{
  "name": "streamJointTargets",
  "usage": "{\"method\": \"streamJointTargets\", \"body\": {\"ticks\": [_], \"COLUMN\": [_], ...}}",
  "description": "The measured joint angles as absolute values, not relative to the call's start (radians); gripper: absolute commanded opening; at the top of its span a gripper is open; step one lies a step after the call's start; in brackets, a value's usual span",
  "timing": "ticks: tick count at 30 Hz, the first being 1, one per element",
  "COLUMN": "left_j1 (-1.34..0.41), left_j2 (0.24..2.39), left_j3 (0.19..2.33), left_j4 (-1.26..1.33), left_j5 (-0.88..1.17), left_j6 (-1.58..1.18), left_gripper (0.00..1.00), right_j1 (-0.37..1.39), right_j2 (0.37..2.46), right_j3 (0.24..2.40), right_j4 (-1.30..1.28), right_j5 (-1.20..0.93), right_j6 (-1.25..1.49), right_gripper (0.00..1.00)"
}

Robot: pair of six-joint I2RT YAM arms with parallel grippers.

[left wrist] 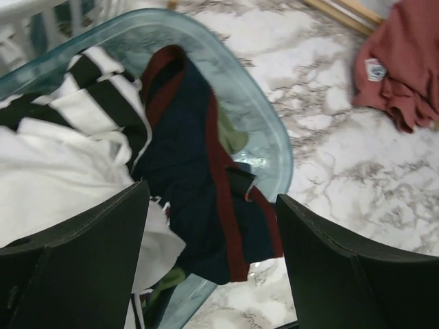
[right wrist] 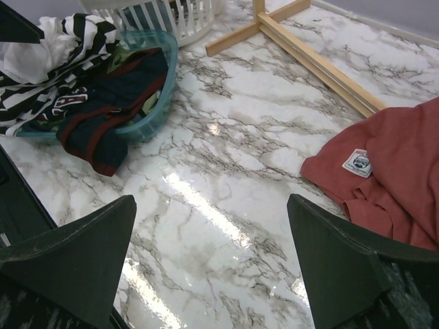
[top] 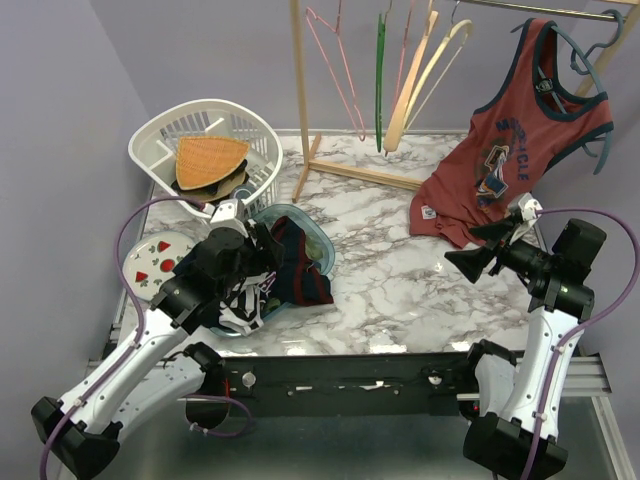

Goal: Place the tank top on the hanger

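Note:
A plain white cloth lies bunched in the teal basin (left wrist: pixel 274 130) beside a black-and-white striped garment (left wrist: pixel 96 103) and a navy garment with maroon trim (left wrist: pixel 199 171). My left gripper (left wrist: pixel 212 195) hovers open over the basin's near end, its jaws straddling the navy garment and clamping nothing; the top view shows it (top: pixel 262 262) above the basin (top: pixel 325 250). The pale wooden hanger (top: pixel 405 100) hangs on the rack at the back. My right gripper (right wrist: pixel 211 202) is open over bare marble, at the right in the top view (top: pixel 478 250).
A red tank top (top: pixel 510 150) on a blue-grey hanger drapes onto the table at the back right. The wooden rack (top: pixel 300 80) holds pink hangers (top: pixel 340 70) and a green hanger (top: pixel 380 80). A white laundry basket (top: pixel 165 140) and a strawberry plate (top: pixel 155 260) sit left.

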State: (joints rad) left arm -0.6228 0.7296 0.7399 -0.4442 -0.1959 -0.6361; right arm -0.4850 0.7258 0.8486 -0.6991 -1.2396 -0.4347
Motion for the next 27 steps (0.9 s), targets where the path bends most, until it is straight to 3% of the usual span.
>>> {"method": "streamJointTargets", "body": {"ticks": [11, 18, 21, 22, 23, 26, 27], "left_j1": [-0.623, -0.623, -0.623, -0.623, -0.623, -0.623, -0.623], "left_j2": [0.786, 0.854, 0.901, 0.918, 0.929, 0.970, 0.976], "left_j3": [0.909, 0.932, 0.913, 0.904, 0.897, 0.886, 0.886], "left_j4": [-0.747, -0.849, -0.862, -0.860, -0.860, -0.855, -0.850], "left_j5": [-0.511, -0.591, -0.595, -0.596, -0.598, -0.603, -0.605], "left_j6": [-0.786, -0.853, -0.873, -0.883, -0.880, -0.883, -0.880], "left_gripper": [0.85, 0.81, 0.66, 0.59, 0.43, 0.21, 0.18], "right_j1": [-0.484, -0.483, -0.483, -0.483, -0.483, -0.483, -0.483], "right_j2": [0.726, 0.726, 0.726, 0.726, 0.726, 0.726, 0.726], "right_j3": [0.838, 0.837, 0.834, 0.834, 0.833, 0.833, 0.833], "right_j4": [-0.698, -0.697, -0.697, -0.697, -0.697, -0.697, -0.697], "right_j5": [-1.230, -1.222, -1.220, -1.220, -1.220, -1.219, -1.219], "right_j6": [-0.426, -0.420, -0.419, -0.419, -0.419, -0.419, -0.419], "right_gripper": [1.00, 1.00, 1.00, 1.00, 1.00, 1.00, 1.00]}}
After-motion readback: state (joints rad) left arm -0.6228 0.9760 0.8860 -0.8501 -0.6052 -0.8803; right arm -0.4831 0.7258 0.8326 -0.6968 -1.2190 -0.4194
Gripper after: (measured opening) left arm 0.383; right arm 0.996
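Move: The white top with black stripes lies bunched in the blue tub, its middle about 8 cm to the left hand's left, 1 cm ahead and 7 cm below. The navy garment with maroon edging is roughly 4 cm right, 3 cm ahead and 10 cm down; the strawberry plate is some 28 cm left and 6 cm ahead, about 13 cm down. From the right hand, the white top is about 54 cm left, nearly level fore-and-aft and some 13 cm lower. Leftward first, the left hand swings about 7.5 cm from beside the navy garment to over the white top, dipping and rising slightly while turning counter-clockwise some 25 degrees. It then sinks about 6 cm onto the bunched cloth, fingers tipping further down, and the wide-open fingers close to under half, pinching up a fold of the white top. ##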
